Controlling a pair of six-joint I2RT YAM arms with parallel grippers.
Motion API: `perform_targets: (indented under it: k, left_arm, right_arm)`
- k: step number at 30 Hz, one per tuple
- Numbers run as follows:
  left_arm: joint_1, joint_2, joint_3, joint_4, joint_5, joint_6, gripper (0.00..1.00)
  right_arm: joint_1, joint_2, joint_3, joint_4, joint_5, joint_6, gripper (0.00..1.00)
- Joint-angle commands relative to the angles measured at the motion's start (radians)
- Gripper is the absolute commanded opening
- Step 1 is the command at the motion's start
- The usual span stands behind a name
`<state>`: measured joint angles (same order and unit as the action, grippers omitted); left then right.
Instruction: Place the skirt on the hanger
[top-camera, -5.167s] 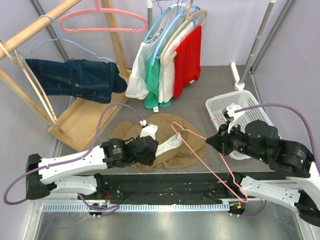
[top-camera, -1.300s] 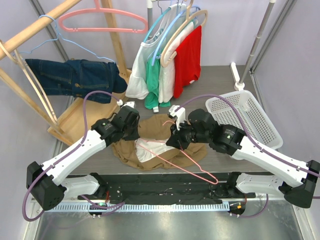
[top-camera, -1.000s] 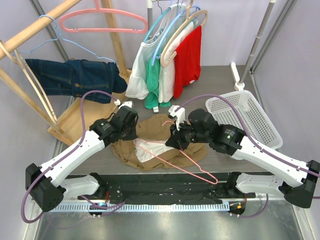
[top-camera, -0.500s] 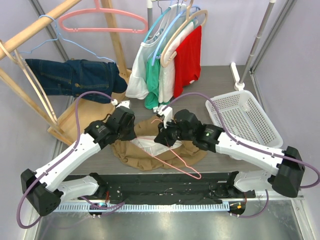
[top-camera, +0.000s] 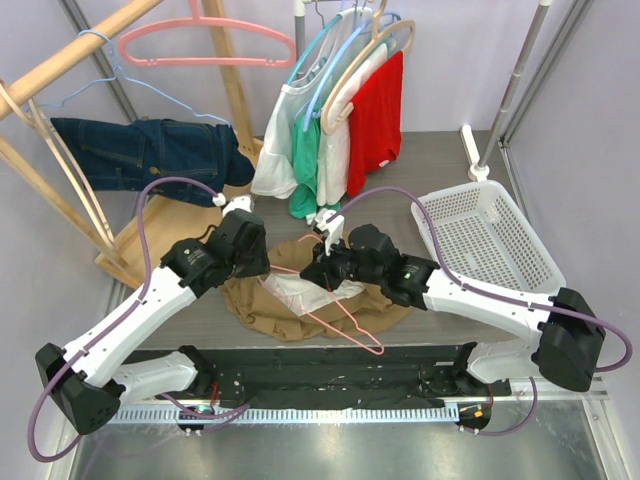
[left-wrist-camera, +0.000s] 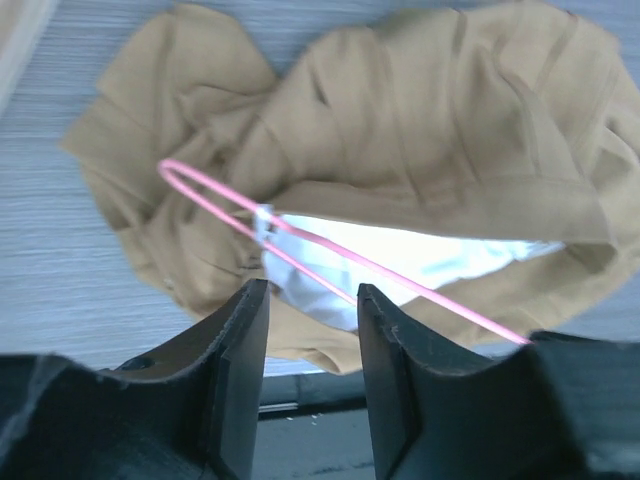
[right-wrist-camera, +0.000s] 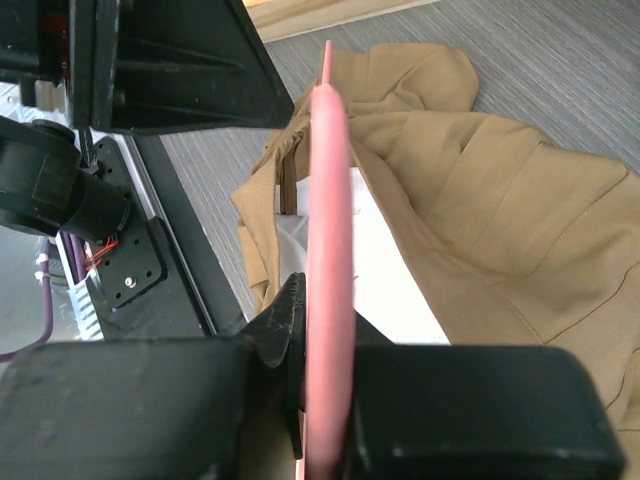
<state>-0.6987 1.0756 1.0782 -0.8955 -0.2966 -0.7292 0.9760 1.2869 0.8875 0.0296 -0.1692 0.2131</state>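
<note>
The tan skirt (top-camera: 255, 305) with white lining lies crumpled on the grey floor between both arms. My right gripper (top-camera: 318, 272) is shut on a thin pink wire hanger (top-camera: 372, 346), whose far end reaches over the skirt. In the right wrist view the hanger (right-wrist-camera: 328, 190) runs straight up from my clamped gripper (right-wrist-camera: 325, 330) over the skirt (right-wrist-camera: 490, 210). My left gripper (top-camera: 262, 262) hovers at the skirt's left edge. In the left wrist view that gripper (left-wrist-camera: 312, 300) stands open and empty above the skirt (left-wrist-camera: 420, 150), with the hanger's looped end (left-wrist-camera: 170, 172) lying on the fabric.
A white basket (top-camera: 480, 240) stands at the right. A wooden rack (top-camera: 160, 250) with denim shorts (top-camera: 150, 155) and a pink hanger (top-camera: 200, 45) is at the back left. Hung shirts (top-camera: 345, 120) fill the back centre. A black mat (top-camera: 320, 380) lines the near edge.
My left gripper has opened and let go of the skirt's edge. My right arm has carried the pink hanger to the left, further over the skirt.
</note>
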Motion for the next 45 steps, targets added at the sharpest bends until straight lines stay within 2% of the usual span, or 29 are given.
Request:
perform_targets:
  k: [1, 5, 7, 10, 16, 18, 21, 22, 26, 27, 28, 30, 33, 40, 44, 45]
  left_arm:
    - [0.005, -0.005, 0.042, -0.059, -0.151, -0.039, 0.46]
    - [0.01, -0.003, 0.031, -0.092, -0.274, -0.087, 0.46]
    - [0.024, 0.001, 0.011, -0.112, -0.288, -0.116, 0.46]
    - [0.031, -0.005, -0.021, -0.085, -0.28, -0.124, 0.55]
    - [0.033, 0.014, -0.057, -0.042, -0.23, -0.105, 0.63]
    - [0.034, 0.004, -0.029, -0.055, -0.245, -0.07, 0.66]
    - [0.034, -0.028, 0.012, -0.043, -0.266, 0.043, 0.75]
    - [0.036, -0.037, 0.017, -0.033, -0.251, 0.068, 0.81]
    - [0.045, -0.052, -0.006, 0.107, -0.043, 0.221, 0.85]
    - [0.05, -0.046, -0.009, 0.128, 0.02, 0.29, 0.86]
    - [0.05, -0.04, -0.011, 0.139, 0.13, 0.321, 0.86]
    - [0.051, -0.028, -0.009, 0.17, 0.216, 0.394, 0.86]
    - [0.054, -0.026, 0.006, 0.19, 0.371, 0.454, 0.84]
    - [0.105, -0.028, 0.048, 0.24, 0.641, 0.55, 0.84]
    - [0.171, 0.023, 0.069, 0.216, 0.825, 0.588, 0.81]
    - [0.186, 0.033, 0.072, 0.207, 0.909, 0.594, 0.79]
  right_arm:
    - [0.001, -0.027, -0.004, 0.136, 0.025, 0.023, 0.01]
    - [0.0, -0.063, -0.015, 0.144, 0.03, 0.028, 0.01]
    - [-0.002, -0.07, -0.012, 0.141, 0.025, 0.028, 0.01]
    - [-0.002, -0.074, -0.006, 0.133, 0.014, 0.031, 0.01]
    - [0.0, -0.066, 0.01, 0.121, -0.019, 0.042, 0.01]
    - [-0.003, -0.063, 0.022, 0.093, -0.036, 0.028, 0.01]
    - [-0.02, -0.046, 0.053, 0.05, -0.088, 0.009, 0.01]
    - [-0.029, -0.034, 0.066, 0.029, -0.105, 0.008, 0.01]
    - [-0.131, 0.02, 0.103, 0.004, -0.306, 0.046, 0.01]
    - [-0.188, 0.028, 0.108, 0.004, -0.4, 0.058, 0.01]
    - [-0.213, 0.037, 0.12, 0.001, -0.458, 0.058, 0.01]
    - [-0.284, 0.063, 0.155, -0.01, -0.589, 0.052, 0.01]
    - [-0.324, 0.109, 0.226, -0.095, -0.694, -0.007, 0.01]
    - [-0.335, 0.196, 0.353, -0.388, -0.823, -0.203, 0.01]
    - [-0.336, 0.193, 0.369, -0.471, -0.842, -0.262, 0.01]
    - [-0.336, 0.192, 0.37, -0.479, -0.846, -0.267, 0.01]
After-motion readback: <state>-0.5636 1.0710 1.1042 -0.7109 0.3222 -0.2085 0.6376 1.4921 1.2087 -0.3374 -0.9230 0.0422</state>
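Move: Roughly 10 cm to the left hand's right, about 1 cm back and near its height, the pink hanger's neck sits in the right fingers. The hanger's left corner is some 6 cm to the left of the left hand, 2 cm ahead and 3 cm lower; the skirt's white-lined waist lies 10 cm right, 4 cm back and 16 cm below. From the right hand, that waist is about 3 cm back, 16 cm down. Opening wide, the left hand first swings about 5 cm left with a brief dip, then sweeps back some 11 cm to the right and rises about 4 cm towards the hanger's neck, turning clockwise. The right hand keeps its pinch, lifts a little, pushes forward and slightly right before easing partly back, and turns the hanger some 20 degrees counter-clockwise above the skirt. ##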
